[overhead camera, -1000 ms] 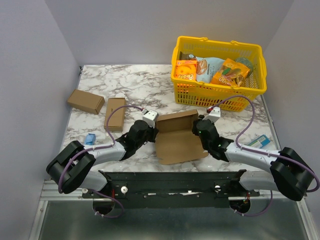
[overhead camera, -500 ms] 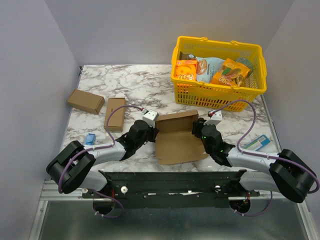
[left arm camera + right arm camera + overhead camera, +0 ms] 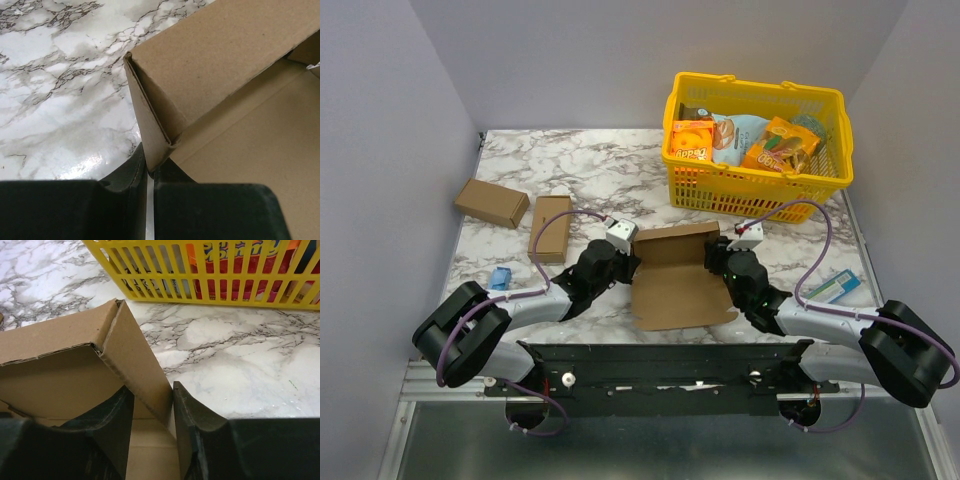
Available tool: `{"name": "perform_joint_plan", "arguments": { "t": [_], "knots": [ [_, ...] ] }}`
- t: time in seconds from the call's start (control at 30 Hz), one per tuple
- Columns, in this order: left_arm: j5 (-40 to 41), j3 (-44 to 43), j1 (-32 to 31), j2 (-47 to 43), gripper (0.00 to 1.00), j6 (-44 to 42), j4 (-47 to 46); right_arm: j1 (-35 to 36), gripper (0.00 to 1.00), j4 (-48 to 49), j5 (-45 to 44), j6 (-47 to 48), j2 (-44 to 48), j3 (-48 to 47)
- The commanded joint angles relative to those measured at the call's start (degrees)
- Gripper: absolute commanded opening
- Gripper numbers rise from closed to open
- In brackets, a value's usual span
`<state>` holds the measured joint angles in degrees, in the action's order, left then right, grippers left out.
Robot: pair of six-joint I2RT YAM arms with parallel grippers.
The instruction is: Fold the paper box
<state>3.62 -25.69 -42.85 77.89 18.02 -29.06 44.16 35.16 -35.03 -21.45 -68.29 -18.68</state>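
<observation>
The paper box (image 3: 678,280) lies open on the marble table between my two arms, its back wall standing up. In the left wrist view my left gripper (image 3: 150,167) is shut on the folded left side wall of the paper box (image 3: 225,95), pinching it near the corner. My right gripper (image 3: 152,415) stands open astride the raised right side flap of the paper box (image 3: 137,365). The flap slants between the jaws and leans against the right finger (image 3: 192,415). From above, the left gripper (image 3: 626,262) and the right gripper (image 3: 717,262) sit at opposite sides of the box.
A yellow basket (image 3: 755,180) full of packaged food stands at the back right, close beyond the right gripper; its wall (image 3: 210,270) fills the top of the right wrist view. Two small brown boxes (image 3: 492,203) (image 3: 550,228) lie at the left. A blue item (image 3: 500,278) and a blue-white packet (image 3: 838,285) lie near the front.
My right gripper has turned slightly at the box's right flap, and the box has stayed in about the same place. The left gripper keeps its grip, unmoved.
</observation>
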Motion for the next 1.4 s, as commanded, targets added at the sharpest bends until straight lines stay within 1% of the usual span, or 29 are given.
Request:
{"name": "perform_joint_plan", "arguments": {
  "t": [0.0,0.03,0.1,0.13,0.3,0.33,0.4,0.6,0.77,0.9,1.03,1.17,1.2,1.33,1.37],
  "knots": [
    [-0.20,-0.67,-1.36,-1.69,0.00,-0.53,-1.09,-0.57,0.35,1.06,-3.46,0.27,-0.35,-0.30],
    [0.51,-0.67,-1.71,-1.86,0.00,-0.53,-0.65,-0.48,0.28,-0.43,-4.08,-0.69,-0.52,-0.74],
    [1.82,-0.67,-1.97,-1.95,0.00,-0.53,-0.39,-0.57,0.23,-1.32,-5.48,-1.13,-1.23,-1.53],
    [3.22,-0.67,-2.41,-2.21,0.00,-0.62,-0.04,-0.57,0.17,-2.89,-6.27,-2.18,-1.40,-1.89],
    [6.92,-0.67,-3.12,-3.00,0.00,-0.71,0.93,-0.57,0.08,-8.95,-12.42,-5.96,-2.63,-4.34],
    [7.63,-0.59,-3.20,-3.27,0.00,-0.53,1.37,-0.57,0.06,-11.75,-13.31,-7.88,-2.72,-4.79],
    [9.47,-0.76,-3.20,-3.27,0.00,-0.36,2.07,-0.57,0.05,-14.32,-15.67,-9.39,-2.81,-5.49],
    [14.13,-1.20,-3.29,-4.06,0.00,0.00,4.71,-0.92,0.01,-18.63,-18.23,-10.10,-2.81,-6.37],
    [17.38,-2.08,-3.12,-4.23,0.00,-0.53,7.70,-1.36,0.01,-19.60,-17.10,-8.61,-2.29,-6.28],
    [18.00,-2.26,-2.77,-4.32,0.00,-0.36,8.58,-1.53,0.01,-20.74,-17.00,-6.94,-1.41,-6.72],
    [18.36,-1.91,-1.27,-5.63,0.00,-0.27,9.46,-1.62,0.03,-25.12,-17.88,-3.78,1.05,-7.69],
    [17.30,-0.85,0.84,-7.22,0.00,0.00,9.55,-1.71,0.03,-27.50,-16.65,-4.21,3.60,-7.60],
    [17.21,-0.76,1.45,-7.48,0.00,0.17,9.72,-1.62,0.03,-28.73,-17.26,-5.08,3.60,-8.21],
    [17.13,-0.15,2.15,-9.15,0.00,0.61,9.90,-1.71,0.01,-40.31,-19.55,-11.67,2.38,-12.08],
    [17.12,-0.15,2.16,-9.24,0.00,0.61,9.99,-1.80,0.00,-41.39,-19.73,-12.03,2.11,-13.22]
  ]
}}
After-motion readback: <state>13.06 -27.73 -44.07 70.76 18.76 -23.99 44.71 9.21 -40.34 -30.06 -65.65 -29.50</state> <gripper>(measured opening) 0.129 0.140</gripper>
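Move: The box's right side flap already stands between my right hand's open fingers, its middle about 2 cm ahead, 1 cm to the left and level. The back wall's middle is some 4 cm ahead of that hand and 9 cm to its left; the yellow basket's middle is roughly 20 cm ahead, 9 cm to the right, slightly higher. My left hand still pinches the left side flap, whose middle is about 2 cm ahead, neither left nor right, level. I shut my right fingers on the right side flap while that hand eases about 1.5 cm down and 1 cm to the right, its tips turning a few degrees down and clockwise; then I raise it some 2.5 cm. My left hand keeps its pinch on the left flap, turns slightly counter-clockwise and, mostly at the end, goes up about 4 cm with a little forward and left. ##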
